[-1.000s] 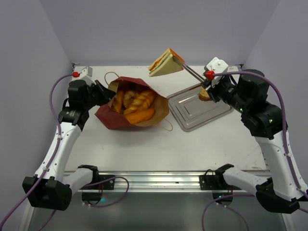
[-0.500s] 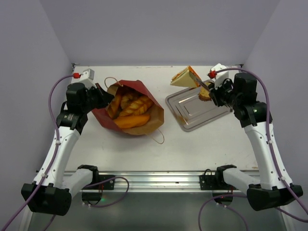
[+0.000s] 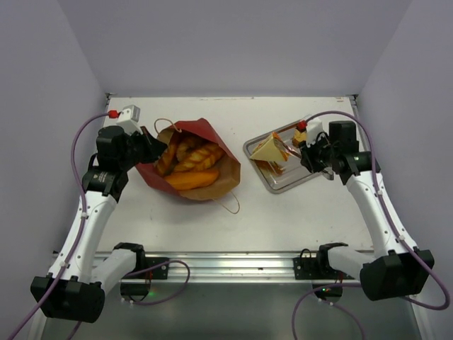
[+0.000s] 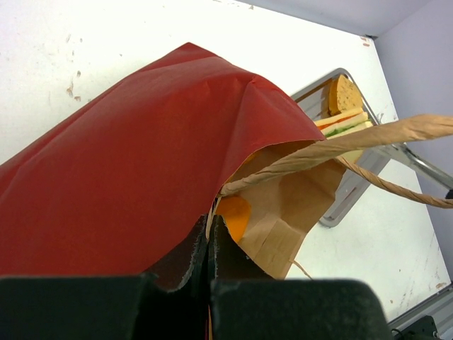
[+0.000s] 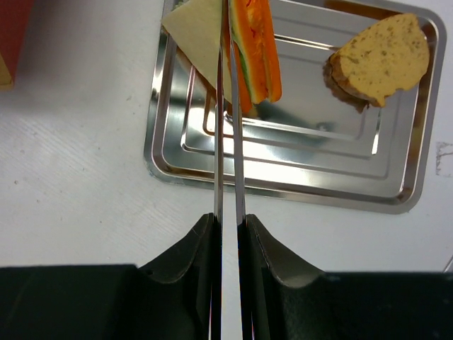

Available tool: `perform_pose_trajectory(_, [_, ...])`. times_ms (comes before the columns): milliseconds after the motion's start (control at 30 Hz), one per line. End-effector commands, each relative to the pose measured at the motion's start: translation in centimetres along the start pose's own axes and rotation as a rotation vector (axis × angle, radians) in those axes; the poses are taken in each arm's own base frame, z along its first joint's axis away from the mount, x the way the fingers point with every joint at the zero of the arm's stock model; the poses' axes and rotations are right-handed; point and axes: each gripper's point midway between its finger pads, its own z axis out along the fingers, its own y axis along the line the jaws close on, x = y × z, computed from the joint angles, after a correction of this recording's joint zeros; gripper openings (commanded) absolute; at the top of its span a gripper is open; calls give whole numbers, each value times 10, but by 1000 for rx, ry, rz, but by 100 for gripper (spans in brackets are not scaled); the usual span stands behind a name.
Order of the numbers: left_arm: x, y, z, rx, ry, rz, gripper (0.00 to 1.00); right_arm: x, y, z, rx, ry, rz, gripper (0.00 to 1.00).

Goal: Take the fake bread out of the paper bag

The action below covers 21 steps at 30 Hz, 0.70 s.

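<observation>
The red paper bag [image 3: 207,132] lies on its side, mouth toward the right, with a braided loaf [image 3: 196,155] and an orange roll [image 3: 190,178] of the fake bread inside. My left gripper [image 3: 151,145] is shut on the bag's rim [image 4: 141,156], fingertips [image 4: 209,228] pinching the paper beside an orange roll [image 4: 234,216]. My right gripper [image 5: 228,223] is shut on metal tongs [image 5: 226,142], which clamp the triangular sandwich [image 5: 255,42] low over the steel tray [image 5: 283,191]. A brown round slice [image 5: 382,57] lies in the tray's far corner.
The tray [image 3: 291,178] sits right of the bag, near the right arm [image 3: 368,191]. The bag's string handles loop out at the back left by the left gripper and toward the front [image 3: 228,205]. Purple walls close the table at the back and sides.
My right arm has brought the tongs and sandwich down from high at the back to just above the tray's left part. The bag has shifted slightly.
</observation>
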Motion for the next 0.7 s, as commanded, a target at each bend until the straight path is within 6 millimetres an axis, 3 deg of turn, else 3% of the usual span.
perform_pose_trajectory(0, [-4,-2,-4,17,-25,36,0,-12,-7,11,-7,-54,-6,2])
perform_pose_trajectory(667, [0,-1,-3,19,-17,35,0,-15,-76,61,170,21,42,5])
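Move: The right hand holds tongs pinching a sandwich about 11 cm ahead, 9 cm left and 12 cm below. Under it lies the metal tray, its middle some 10 cm ahead, 2 cm left, 18 cm down. The bread slice already there is 19 cm ahead and 1 cm right; the paper bag is about 38 cm left and 6 cm ahead. For the left hand, the tray lies roughly 50 cm right, 5 cm ahead. The right hand, keeping its grip on the tongs, pushes forward about 6 cm and sinks 5 over the tray. ##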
